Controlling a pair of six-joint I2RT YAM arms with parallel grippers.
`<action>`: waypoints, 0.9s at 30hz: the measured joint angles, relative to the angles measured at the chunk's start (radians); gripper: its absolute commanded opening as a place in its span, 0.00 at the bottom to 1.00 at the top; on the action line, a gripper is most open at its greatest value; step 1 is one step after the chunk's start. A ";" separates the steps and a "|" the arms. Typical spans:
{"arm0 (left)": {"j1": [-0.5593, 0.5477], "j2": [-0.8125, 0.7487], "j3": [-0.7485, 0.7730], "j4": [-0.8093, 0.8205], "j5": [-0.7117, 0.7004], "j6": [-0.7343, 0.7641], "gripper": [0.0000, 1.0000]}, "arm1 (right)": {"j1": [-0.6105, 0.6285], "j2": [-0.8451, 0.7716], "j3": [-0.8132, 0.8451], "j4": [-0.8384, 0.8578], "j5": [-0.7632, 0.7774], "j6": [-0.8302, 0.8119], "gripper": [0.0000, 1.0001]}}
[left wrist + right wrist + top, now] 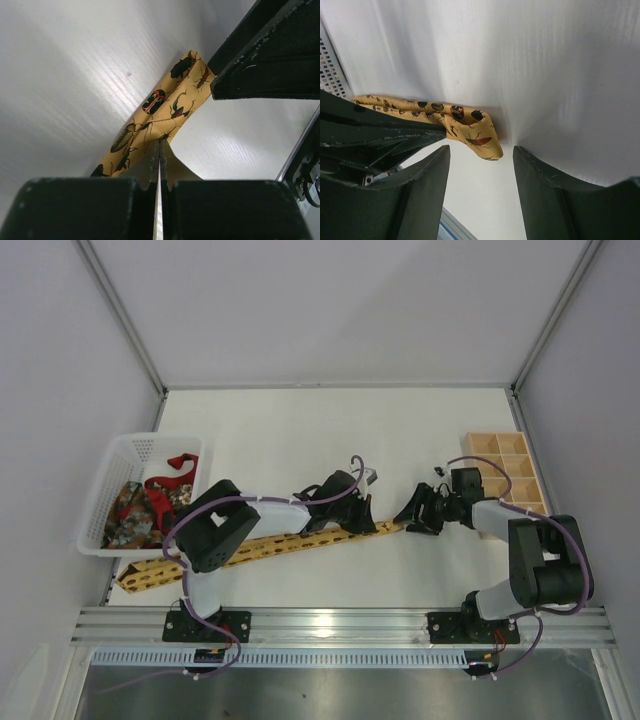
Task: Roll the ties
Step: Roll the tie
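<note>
A yellow tie (260, 545) printed with dark beetles lies slantwise across the table, its narrow end (479, 141) toward the right. My left gripper (360, 520) is shut on this tie a little short of that end, and the fabric puckers at its closed tips (160, 144). My right gripper (410, 518) stands open just right of the tie's end, which lies ahead of the gap between its fingers (540, 185) and touches neither. A red tie (172, 472) and a dark patterned tie (128, 515) lie in the basket.
A white mesh basket (120, 455) stands at the left edge of the table. A wooden box with compartments (505, 475) sits at the right, close behind my right arm. Purple cables loop over both arms. A metal rail (340, 625) runs along the near edge.
</note>
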 measured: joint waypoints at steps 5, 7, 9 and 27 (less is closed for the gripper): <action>0.020 0.000 0.000 -0.009 -0.008 0.009 0.00 | 0.019 0.020 0.019 0.009 0.017 -0.014 0.57; 0.023 0.002 0.000 -0.012 -0.008 0.014 0.00 | 0.027 0.030 0.026 0.019 0.020 -0.015 0.56; 0.024 0.010 0.005 -0.013 -0.007 0.017 0.00 | 0.034 0.045 0.031 0.036 0.021 -0.014 0.55; 0.060 0.019 0.007 -0.011 0.033 0.013 0.00 | 0.087 0.107 0.084 0.053 0.051 -0.037 0.04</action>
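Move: The loose right end of the tie lies just off the open right fingers, roughly 2 cm ahead, 2 cm to the left and 1 cm lower. The closed left fingertips are on the tie about 9 cm to the right hand's left, level with it. The compartment box stands some 22 cm to the right hand's right and 12 cm ahead. From the left hand, the tie end is about 6 cm right, 1 cm ahead and slightly below. The right hand eases about 3 cm forward-left and pinches the tie's end; the left, still on it, follows forward-left. ##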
